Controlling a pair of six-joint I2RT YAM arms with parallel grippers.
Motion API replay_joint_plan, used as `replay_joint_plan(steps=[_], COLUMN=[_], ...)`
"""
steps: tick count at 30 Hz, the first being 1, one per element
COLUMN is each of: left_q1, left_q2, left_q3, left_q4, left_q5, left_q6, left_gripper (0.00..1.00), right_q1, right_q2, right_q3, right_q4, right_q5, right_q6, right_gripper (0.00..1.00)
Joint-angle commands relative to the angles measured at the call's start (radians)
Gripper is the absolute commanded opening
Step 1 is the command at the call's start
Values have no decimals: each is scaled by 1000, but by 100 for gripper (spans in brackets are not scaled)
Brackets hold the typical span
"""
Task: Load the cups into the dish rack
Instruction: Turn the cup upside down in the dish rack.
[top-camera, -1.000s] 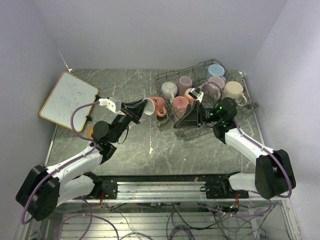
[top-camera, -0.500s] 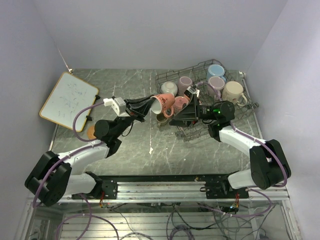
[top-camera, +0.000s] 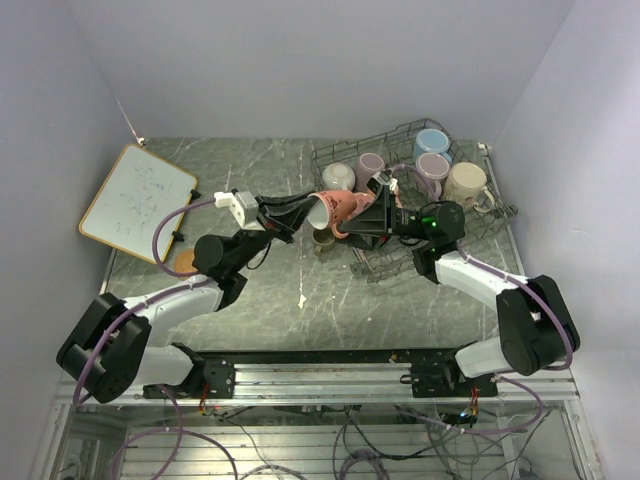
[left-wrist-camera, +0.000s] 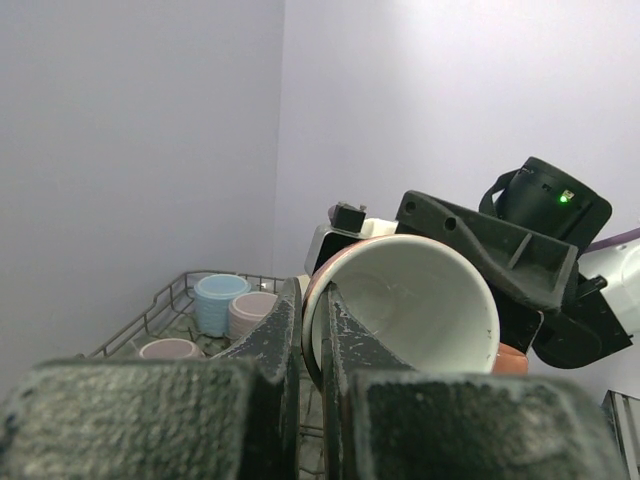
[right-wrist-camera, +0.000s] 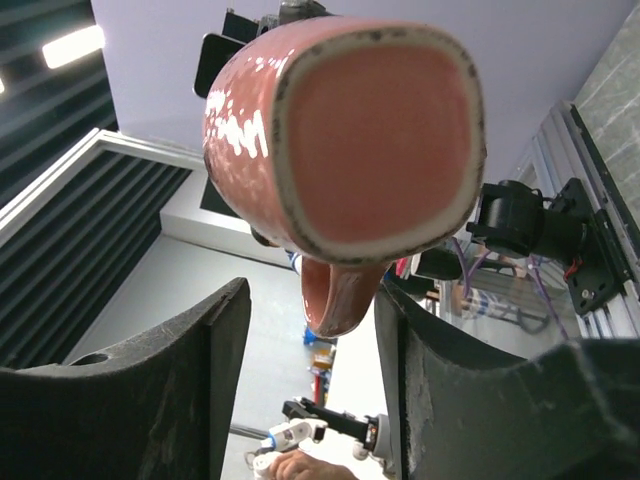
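Note:
A pink mug (top-camera: 335, 207) hangs in the air at the left edge of the dish rack (top-camera: 470, 228). My left gripper (top-camera: 305, 212) is shut on its rim, one finger inside and one outside (left-wrist-camera: 310, 300). My right gripper (top-camera: 366, 214) faces the mug's base from the other side. In the right wrist view the mug's bottom (right-wrist-camera: 370, 130) fills the top, and its handle (right-wrist-camera: 340, 295) hangs between my open fingers (right-wrist-camera: 310, 310), close to the right one. Several cups stand in the rack: white (top-camera: 338, 177), mauve (top-camera: 370, 165), light blue (top-camera: 432, 142), cream (top-camera: 466, 182).
A small olive-brown cup (top-camera: 322, 240) stands on the table under the held mug. A wood-framed whiteboard (top-camera: 137, 203) lies at the far left, with a cork coaster (top-camera: 183, 262) near it. The walls close in behind and on both sides.
My left arm has carried the pink mug right and up to the right gripper. The right gripper has swung left to meet it, and its jaws have narrowed around the handle.

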Motion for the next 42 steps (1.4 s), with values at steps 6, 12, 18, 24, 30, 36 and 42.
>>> replay_joint_plan(steps=[6,12,18,24,30,36,42], left_q1=[3,-4,-8,-10,-11,-11,-11], left_q2=[10,18,23,38,34,-8,-52], left_q3=[72,83,93,104,86,7,-75], left_q4=[389,391,390,391,391,390,388], left_q5=[44,52,55,68,68,-11,-69], left_q6=[-39,-46,-42,-56,-78,-107,-123], left_gripper=[7,7,7,7,27,63,69], right_q1=[10,12,15,19,16,-18,-77], right_q2=[25,40,44,45,45,36,22], right_q3=[0,-4,-6,-12,-16,-42,-67], right_q4=[91,153,178,179,242,304,312], right_q5=[63,86,95,98,121,153,158], right_q6=[70,113,130,128,151,161,123], right_gripper=[46,40,31,15,0,0,0])
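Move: The left hand holds the orange cup by its rim; the handle hangs towards the robot, barely 1 cm ahead and 1 cm left of the right hand, already between its half-open tips, with the cup's middle about 6 cm ahead and 1 cm left of that hand. From the left hand the handle is some 6 cm back, 5 cm right and 2 cm lower. The racked pink cup is roughly 13 cm ahead of the right hand, 4 cm right and 22 cm below; the small olive cup about 9 cm ahead, 4 cm left and 27 cm below. The right hand eases forward and up by 1 to 1.5 cm while its fingers close and pinch the cup's handle, as the left hand, still holding the rim, brings the cup about 2 cm up and 1 cm to the right towards it. With the handle gripped, the left fingers open wide and let go of the rim, the left hand sinking about 2 cm and backing slightly left, while the right hand starts carrying the cup to the right and forward, some 2 cm. ##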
